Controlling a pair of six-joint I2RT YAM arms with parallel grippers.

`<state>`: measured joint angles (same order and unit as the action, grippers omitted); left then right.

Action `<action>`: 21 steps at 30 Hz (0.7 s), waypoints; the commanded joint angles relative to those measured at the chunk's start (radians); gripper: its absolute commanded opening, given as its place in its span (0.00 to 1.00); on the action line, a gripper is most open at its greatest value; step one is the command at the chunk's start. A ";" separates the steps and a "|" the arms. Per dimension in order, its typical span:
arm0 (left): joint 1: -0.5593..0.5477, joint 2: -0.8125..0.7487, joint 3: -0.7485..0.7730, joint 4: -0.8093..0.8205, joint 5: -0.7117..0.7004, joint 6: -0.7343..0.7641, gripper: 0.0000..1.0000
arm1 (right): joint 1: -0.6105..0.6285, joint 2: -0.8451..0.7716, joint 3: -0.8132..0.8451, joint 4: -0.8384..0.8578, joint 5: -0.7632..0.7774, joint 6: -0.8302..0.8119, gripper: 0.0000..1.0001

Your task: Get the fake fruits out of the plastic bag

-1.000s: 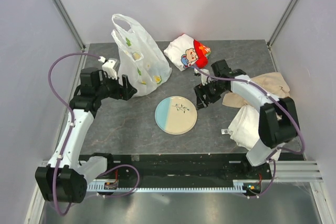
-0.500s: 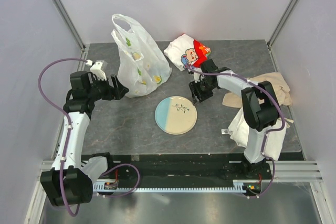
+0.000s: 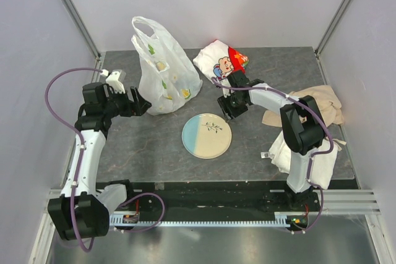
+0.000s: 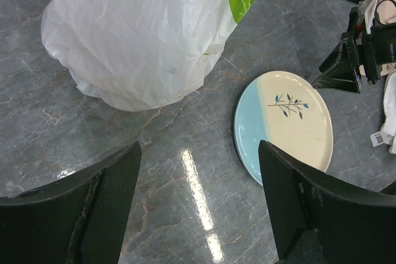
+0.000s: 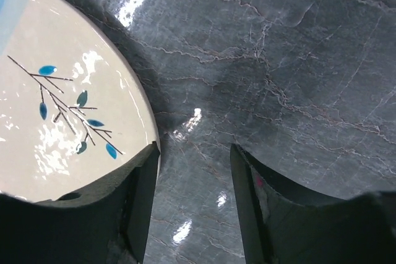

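Note:
The plastic bag (image 3: 162,69) stands upright at the back left, white and crinkly with yellow and green prints; it also fills the top of the left wrist view (image 4: 148,35). The fake fruits are hidden inside it. My left gripper (image 3: 141,102) hovers just left of the bag's base, open, with only bare table between its fingers (image 4: 198,196). My right gripper (image 3: 224,104) sits low at the plate's far right rim, open, over bare table (image 5: 195,196). One of its fingers (image 5: 139,202) is beside the plate edge.
A round blue-and-cream plate (image 3: 206,135) with a twig motif lies mid-table, also seen as the plate (image 4: 284,125) and the plate (image 5: 62,109). A cartoon-printed packet (image 3: 219,61) lies at the back. A beige cloth (image 3: 309,104) and a folded white towel (image 3: 291,149) lie at the right.
My right gripper has swung left to the plate's far rim and its jaws have narrowed. My left arm has drawn back a little from the bag.

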<state>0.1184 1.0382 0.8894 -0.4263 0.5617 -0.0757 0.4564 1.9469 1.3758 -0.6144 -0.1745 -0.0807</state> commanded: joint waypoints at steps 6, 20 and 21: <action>0.010 -0.010 0.090 0.016 0.046 -0.094 0.80 | 0.044 -0.040 0.003 -0.008 -0.029 -0.042 0.60; 0.012 -0.050 0.163 -0.060 0.093 -0.202 0.79 | 0.027 0.067 0.034 0.005 0.251 -0.034 0.61; 0.013 -0.047 0.164 -0.055 0.089 -0.252 0.79 | 0.022 0.067 0.032 0.005 0.259 -0.036 0.60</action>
<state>0.1276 0.9707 1.0130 -0.4713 0.6487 -0.2077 0.5110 1.9724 1.3911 -0.6136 -0.0570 -0.1078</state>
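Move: The right hand, fingers parted just above the table, is at the plate's far right rim. The plate's middle lies about 8 cm to its left and 7 cm back, some 2 cm lower; the plastic bag is 23 cm left and 13 cm farther out, the cartoon cloth about 23 cm ahead and 1 cm left. From the raised left hand, the plastic bag lies roughly 18 cm ahead, 5 cm right and 11 cm below; the plate is 21 cm right, 2 cm back and 19 cm below. The right hand's plate-side finger stays against the plate's rim: the hand shifts some 2 cm left and slightly back, then returns right and forward, sinking under 1 cm as its left side dips about 5 degrees, fingers still parted. The empty left hand rises about 7 cm, away from the bag, still open. ##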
